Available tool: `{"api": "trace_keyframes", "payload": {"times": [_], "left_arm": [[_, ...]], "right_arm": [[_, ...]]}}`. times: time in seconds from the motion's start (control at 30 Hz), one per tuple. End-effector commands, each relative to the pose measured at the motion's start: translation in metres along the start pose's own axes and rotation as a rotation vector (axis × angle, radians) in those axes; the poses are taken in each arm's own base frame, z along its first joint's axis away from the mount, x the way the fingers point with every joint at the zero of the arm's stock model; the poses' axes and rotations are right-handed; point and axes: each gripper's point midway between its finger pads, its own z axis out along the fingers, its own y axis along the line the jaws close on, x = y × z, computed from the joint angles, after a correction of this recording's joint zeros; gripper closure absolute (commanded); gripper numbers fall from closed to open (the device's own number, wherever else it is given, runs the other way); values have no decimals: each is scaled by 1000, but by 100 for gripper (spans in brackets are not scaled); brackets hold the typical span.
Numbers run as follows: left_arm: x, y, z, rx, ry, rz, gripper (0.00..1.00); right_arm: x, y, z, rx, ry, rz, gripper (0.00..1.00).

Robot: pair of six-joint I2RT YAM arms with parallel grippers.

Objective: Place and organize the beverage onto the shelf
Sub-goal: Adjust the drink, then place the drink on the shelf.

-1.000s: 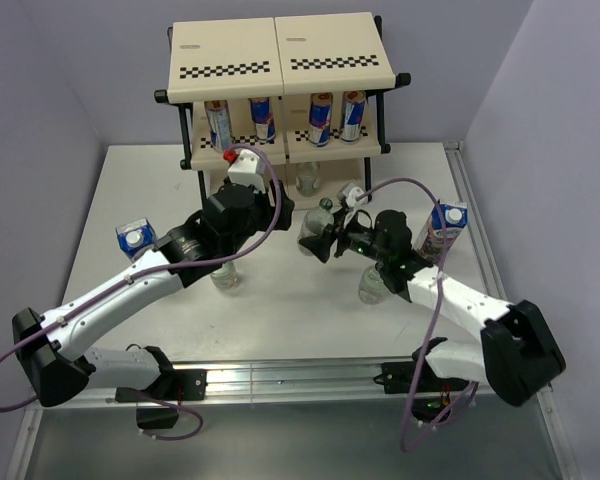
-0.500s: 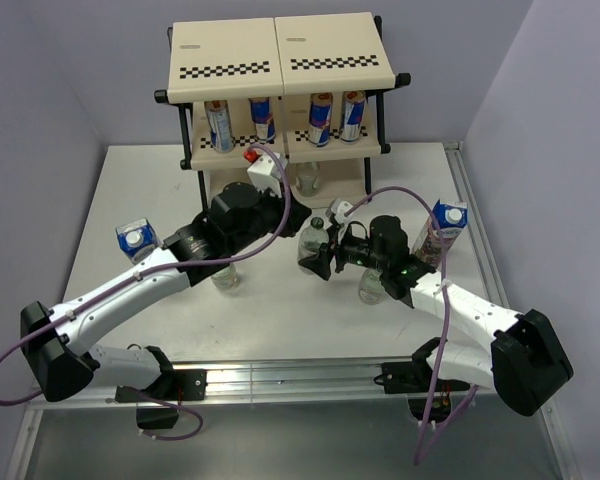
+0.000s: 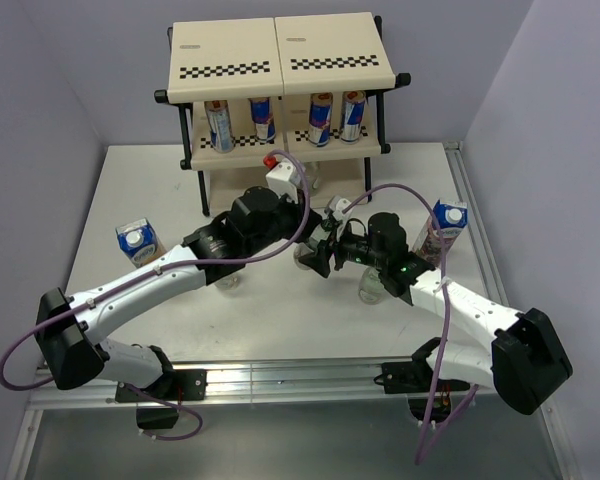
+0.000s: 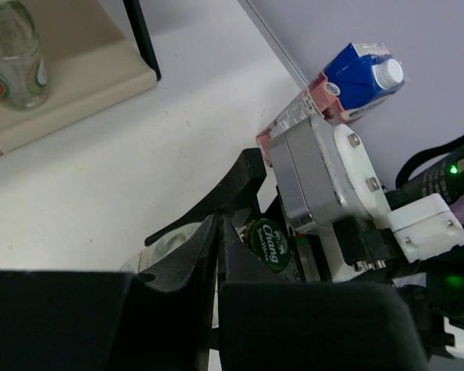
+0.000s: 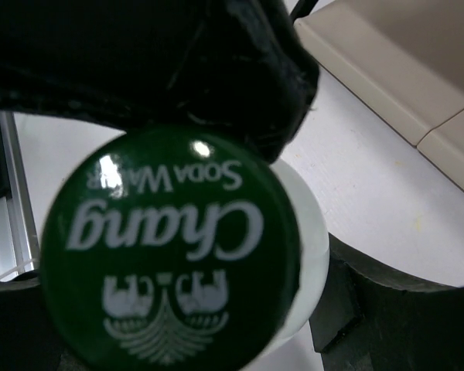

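The cream shelf (image 3: 280, 65) stands at the back, with several slim cans (image 3: 220, 122) on its middle tier and one clear bottle (image 4: 11, 54) on its bottom tier. My right gripper (image 3: 318, 252) is shut on a green-capped bottle (image 5: 170, 247) at mid table, and the cap (image 4: 268, 243) faces its wrist camera. My left gripper (image 3: 302, 238) sits right against that bottle, jaws shut together with nothing between them (image 4: 219, 224). A purple carton (image 3: 442, 228) stands at the right and a blue-topped carton (image 3: 137, 240) at the left.
Two more clear bottles stand on the table: one (image 3: 372, 285) beside the right forearm, one (image 3: 228, 278) half under the left arm. The shelf's black frame leg (image 3: 202, 190) is just behind the left gripper. Walls close in on both sides.
My left arm has swung right, up to the bottle in the right gripper, and its jaws have shut. The right gripper has kept its bottle and shifted a little towards the front of the table.
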Motion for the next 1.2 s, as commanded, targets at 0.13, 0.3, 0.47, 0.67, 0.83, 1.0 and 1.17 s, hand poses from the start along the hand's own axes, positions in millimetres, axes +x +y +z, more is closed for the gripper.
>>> {"api": "trace_keyframes", "payload": {"times": [0.13,0.3,0.47,0.67,0.83,1.0,1.17], "left_arm": [[4,-35,2,103,13,-17,93],[9,-49,-1,188,35,5,93],[13,-64,-3,277,59,17,94],[-7,8,-3,-132,-42,-59,63],[-58,77,-44,-343,-231,-204,1],[-85,96,-79,-399,-316,-199,1],[-76,104,-106,-407,-319,-168,1]], "right_arm": [[-94,-2,0,22,-238,-134,100],[-93,-4,4,20,-232,-121,100],[-99,-5,7,19,-254,-114,100],[-107,-37,-1,205,-329,-105,100],[-97,-81,-6,426,-383,-82,100],[-107,-138,-10,606,-441,-29,100],[-106,-196,-6,739,-460,10,100]]}}
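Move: My right hand already holds the slanted Chang bottle, whose base sticks out to my left. Its likely spot on the lower shelf is about 22 cm ahead of that hand, 6 cm right and 7 cm lower. The placed bottle is some 23 cm ahead, 2 cm left and 7 cm lower; a loose bottle stands 13 cm right, 6 cm back and 10 cm lower. From my closed left hand, the held bottle's middle is roughly 8 cm below, 2 cm back and 1 cm left. I keep my closed left fingers against the held bottle's neck, almost still, while my right hand sinks about 1 cm. Then my left hand comes free, opening wide as it swings left some 14 cm and rises, and my right hand keeps its grip and carries the bottle forward about 15 cm towards the lower shelf, also drifting right, turning 35 degrees clockwise and dipping at the end. ##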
